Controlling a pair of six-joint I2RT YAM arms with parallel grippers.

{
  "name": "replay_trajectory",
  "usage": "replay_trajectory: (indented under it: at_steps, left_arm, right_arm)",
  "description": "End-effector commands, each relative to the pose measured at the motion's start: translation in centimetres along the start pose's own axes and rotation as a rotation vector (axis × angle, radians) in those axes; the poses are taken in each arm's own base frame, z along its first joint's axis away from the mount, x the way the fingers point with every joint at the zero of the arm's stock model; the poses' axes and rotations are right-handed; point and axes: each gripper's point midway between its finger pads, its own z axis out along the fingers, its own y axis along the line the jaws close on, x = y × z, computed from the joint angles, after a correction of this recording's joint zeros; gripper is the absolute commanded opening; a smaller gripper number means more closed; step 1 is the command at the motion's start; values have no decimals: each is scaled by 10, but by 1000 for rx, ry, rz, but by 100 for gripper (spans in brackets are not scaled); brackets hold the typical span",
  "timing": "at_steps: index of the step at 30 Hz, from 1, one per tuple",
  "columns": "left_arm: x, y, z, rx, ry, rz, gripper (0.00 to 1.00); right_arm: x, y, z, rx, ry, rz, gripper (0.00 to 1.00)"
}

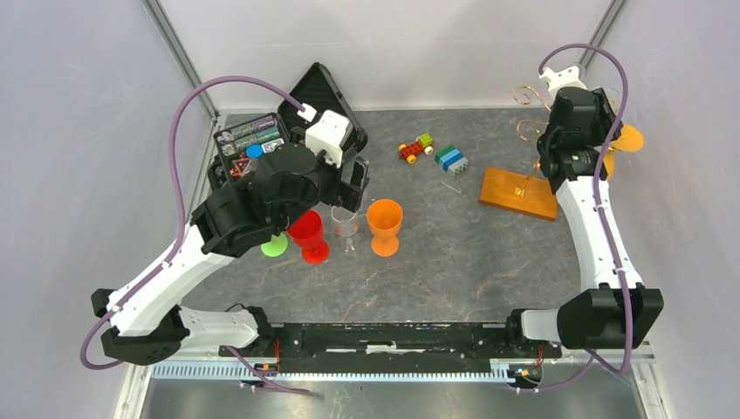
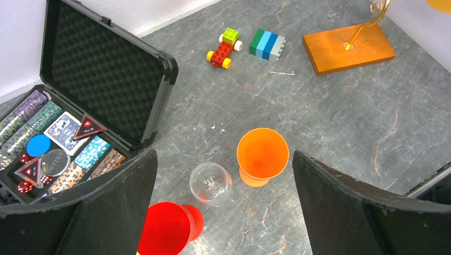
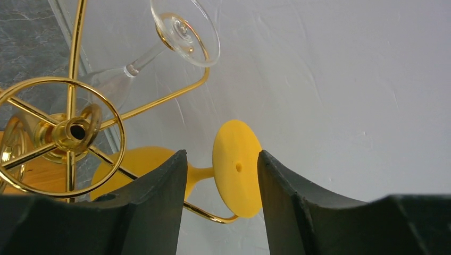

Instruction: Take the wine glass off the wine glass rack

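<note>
The wine glass rack (image 1: 526,131) is gold wire on an orange-brown wooden base (image 1: 518,193) at the back right. In the right wrist view its ring-shaped top (image 3: 64,133) is close on the left. A yellow wine glass (image 3: 236,167) hangs upside down from one of its arms, next to a clear wine glass (image 3: 181,32). My right gripper (image 3: 222,155) is open with its fingers on either side of the yellow glass's foot; the left finger stands clear of it. My left gripper (image 2: 223,156) hangs wide open over the table, holding nothing.
Below the left gripper stand a clear glass (image 2: 211,183), an orange glass (image 2: 262,154) and a red glass (image 2: 165,228). An open black case (image 1: 262,140) of chips and cards lies at the back left. A toy car (image 1: 416,147) and stacked blocks (image 1: 452,158) sit mid-back. The wall is close behind the rack.
</note>
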Motion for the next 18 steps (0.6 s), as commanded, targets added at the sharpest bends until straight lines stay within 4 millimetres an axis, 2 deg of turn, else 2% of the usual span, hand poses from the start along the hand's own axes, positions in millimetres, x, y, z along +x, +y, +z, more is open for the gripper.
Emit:
replay_trajectory:
  at_steps: [1, 7, 14, 18]
  left_arm:
    - [-21, 6, -7, -20, -60, -37, 100]
    - [-21, 6, -7, -20, -60, -34, 100]
    - [-20, 7, -6, -26, -57, -24, 100]
    - [-18, 8, -6, -30, -54, -18, 100]
  right_arm:
    - [19, -4, 0, 38, 93, -12, 55]
    - [24, -12, 2, 72, 118, -2, 43]
    - [26, -19, 2, 90, 124, 7, 35]
    - [27, -20, 2, 93, 127, 5, 24]
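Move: Hanging upside down on the wine glass rack, the yellow wine glass has its foot right at the right fingertips, about 1 cm ahead of and 2 cm to the right of the hand, at its height. The clear glass's foot is some 8 cm ahead and 1 cm left; the rack hub, roughly 5 cm ahead, 8 cm left and 6 cm lower. From the idle left hand, the yellow foot lies about 48 cm right, 10 cm ahead and slightly lower. Closing around the near edge of the yellow foot, the right gripper goes from a bit over half open to about a third, one finger over the disc and the other on its stem side. Meanwhile the hand eases some 2 cm to the right and back in about equal parts, turning about 5 degrees clockwise and staying close to the foot. ##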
